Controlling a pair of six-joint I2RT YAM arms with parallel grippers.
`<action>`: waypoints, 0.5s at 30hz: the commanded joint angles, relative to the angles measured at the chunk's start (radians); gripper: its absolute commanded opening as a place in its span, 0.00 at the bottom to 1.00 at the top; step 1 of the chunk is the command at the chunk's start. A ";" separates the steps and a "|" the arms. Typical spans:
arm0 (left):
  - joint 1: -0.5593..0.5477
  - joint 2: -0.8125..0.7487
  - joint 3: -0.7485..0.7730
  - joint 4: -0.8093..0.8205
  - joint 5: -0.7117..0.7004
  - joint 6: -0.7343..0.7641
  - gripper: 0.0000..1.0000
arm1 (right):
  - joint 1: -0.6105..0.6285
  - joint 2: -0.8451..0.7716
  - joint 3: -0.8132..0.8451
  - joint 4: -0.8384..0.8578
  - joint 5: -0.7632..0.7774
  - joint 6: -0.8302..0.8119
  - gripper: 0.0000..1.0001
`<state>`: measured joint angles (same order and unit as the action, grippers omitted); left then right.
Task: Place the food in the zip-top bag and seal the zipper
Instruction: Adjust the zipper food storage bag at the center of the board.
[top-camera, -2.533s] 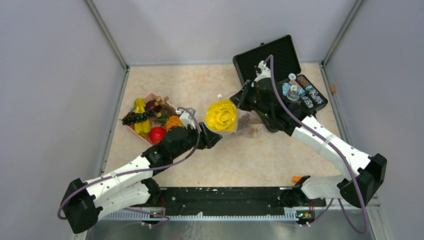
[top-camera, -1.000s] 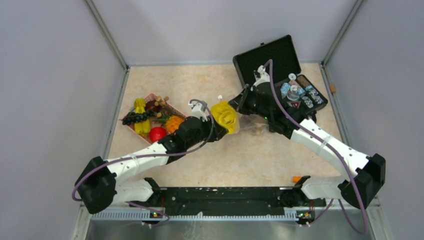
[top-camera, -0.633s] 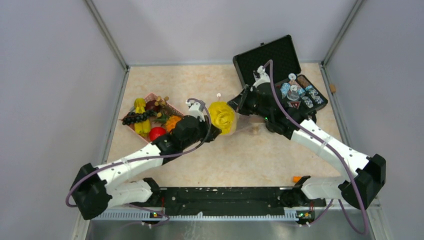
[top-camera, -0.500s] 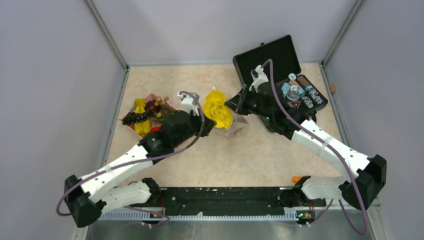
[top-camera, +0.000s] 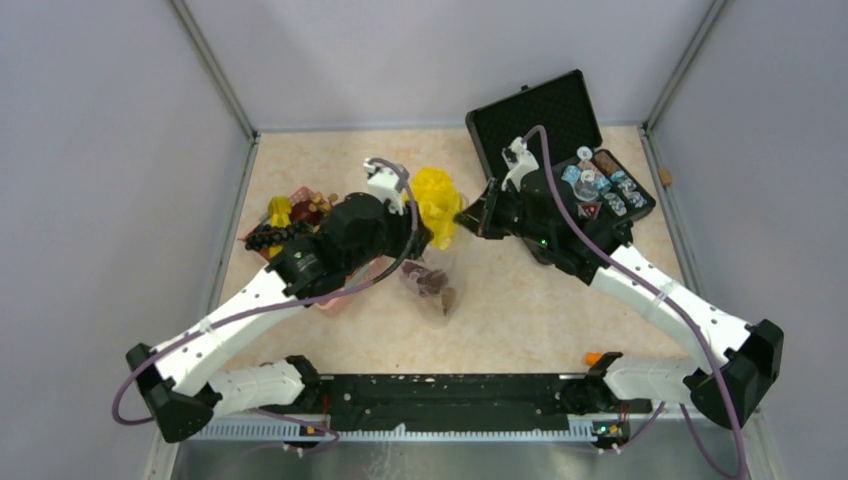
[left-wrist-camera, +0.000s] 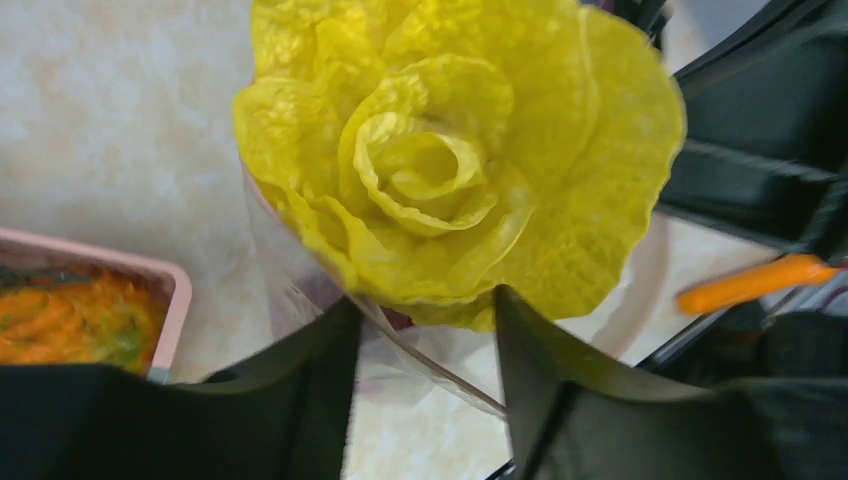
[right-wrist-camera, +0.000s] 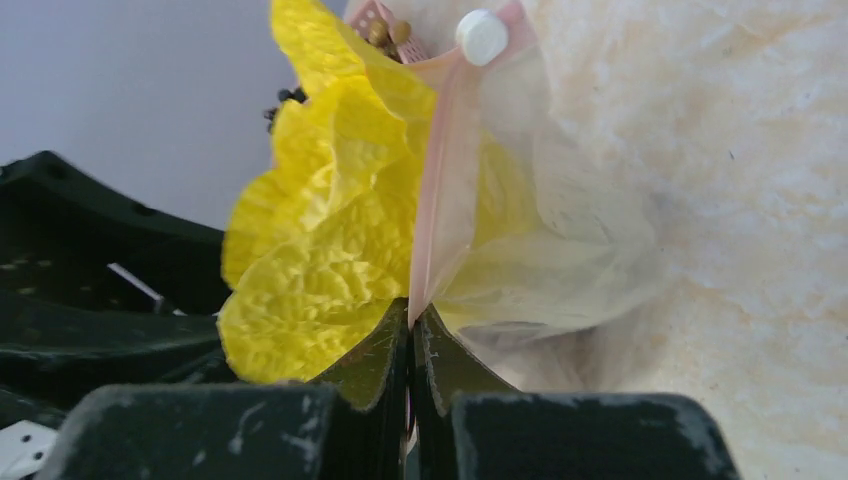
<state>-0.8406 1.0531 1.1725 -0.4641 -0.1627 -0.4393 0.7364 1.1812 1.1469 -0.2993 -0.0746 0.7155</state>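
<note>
A big yellow leafy food piece (left-wrist-camera: 450, 170) sits in the mouth of the clear zip-top bag (top-camera: 445, 262), partly sticking out. My left gripper (left-wrist-camera: 425, 305) is open just below it, and the bag's clear rim crosses the gap between the fingers. My right gripper (right-wrist-camera: 412, 315) is shut on the pink zipper (right-wrist-camera: 440, 200), whose white slider (right-wrist-camera: 482, 37) is at the far end. Brown food pieces (top-camera: 435, 283) lie in the bag's hanging bottom. More food (top-camera: 280, 232) stays in the pink basket (left-wrist-camera: 100, 268), half hidden under my left arm.
An open black case (top-camera: 545, 115) with small items (top-camera: 605, 185) stands at the back right, behind my right arm. A small orange piece (top-camera: 594, 357) lies near the right arm's base. Grey walls close in the table on three sides.
The left arm has risen and swung back over the basket. The yellow piece and the bag mouth moved toward the back, and the bag's bottom now hangs toward the near side.
</note>
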 joint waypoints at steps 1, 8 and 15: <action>-0.002 0.060 -0.071 -0.074 0.045 -0.009 0.59 | -0.003 0.007 -0.061 0.053 -0.017 0.025 0.00; -0.002 0.035 -0.103 -0.061 0.032 -0.027 0.70 | -0.003 -0.006 -0.039 0.009 0.069 0.011 0.00; -0.002 -0.076 -0.121 -0.028 -0.010 0.000 0.78 | -0.004 -0.023 -0.026 -0.022 0.161 -0.001 0.00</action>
<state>-0.8406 1.0500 1.0691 -0.5610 -0.1608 -0.4629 0.7368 1.1931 1.0718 -0.3279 0.0315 0.7284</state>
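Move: Just ahead of the left fingers, which are already opening, runs the bag's left rim, about 1 cm forward, 1 cm right and 1 cm lower. The yellow cabbage sits in the bag mouth about 5 cm ahead, 3 cm right and 3 cm below that hand; the food basket is some 24 cm left, 9 cm ahead and 22 cm down. From the right hand, pinching the opposite rim, the left rim is 6 cm left and 3 cm back, about level, and the cabbage 4 cm left, 1 cm ahead, 3 cm below. Dipping about 9 cm beside the bag and then rising some 3 cm, the left hand opens its fingers wider, tips them down and partly back up, and eases slightly back and left, not gripping the rim. The right hand keeps its pinch on the opposite rim, lowering it roughly 5 cm and then drifting slightly right and forward. ##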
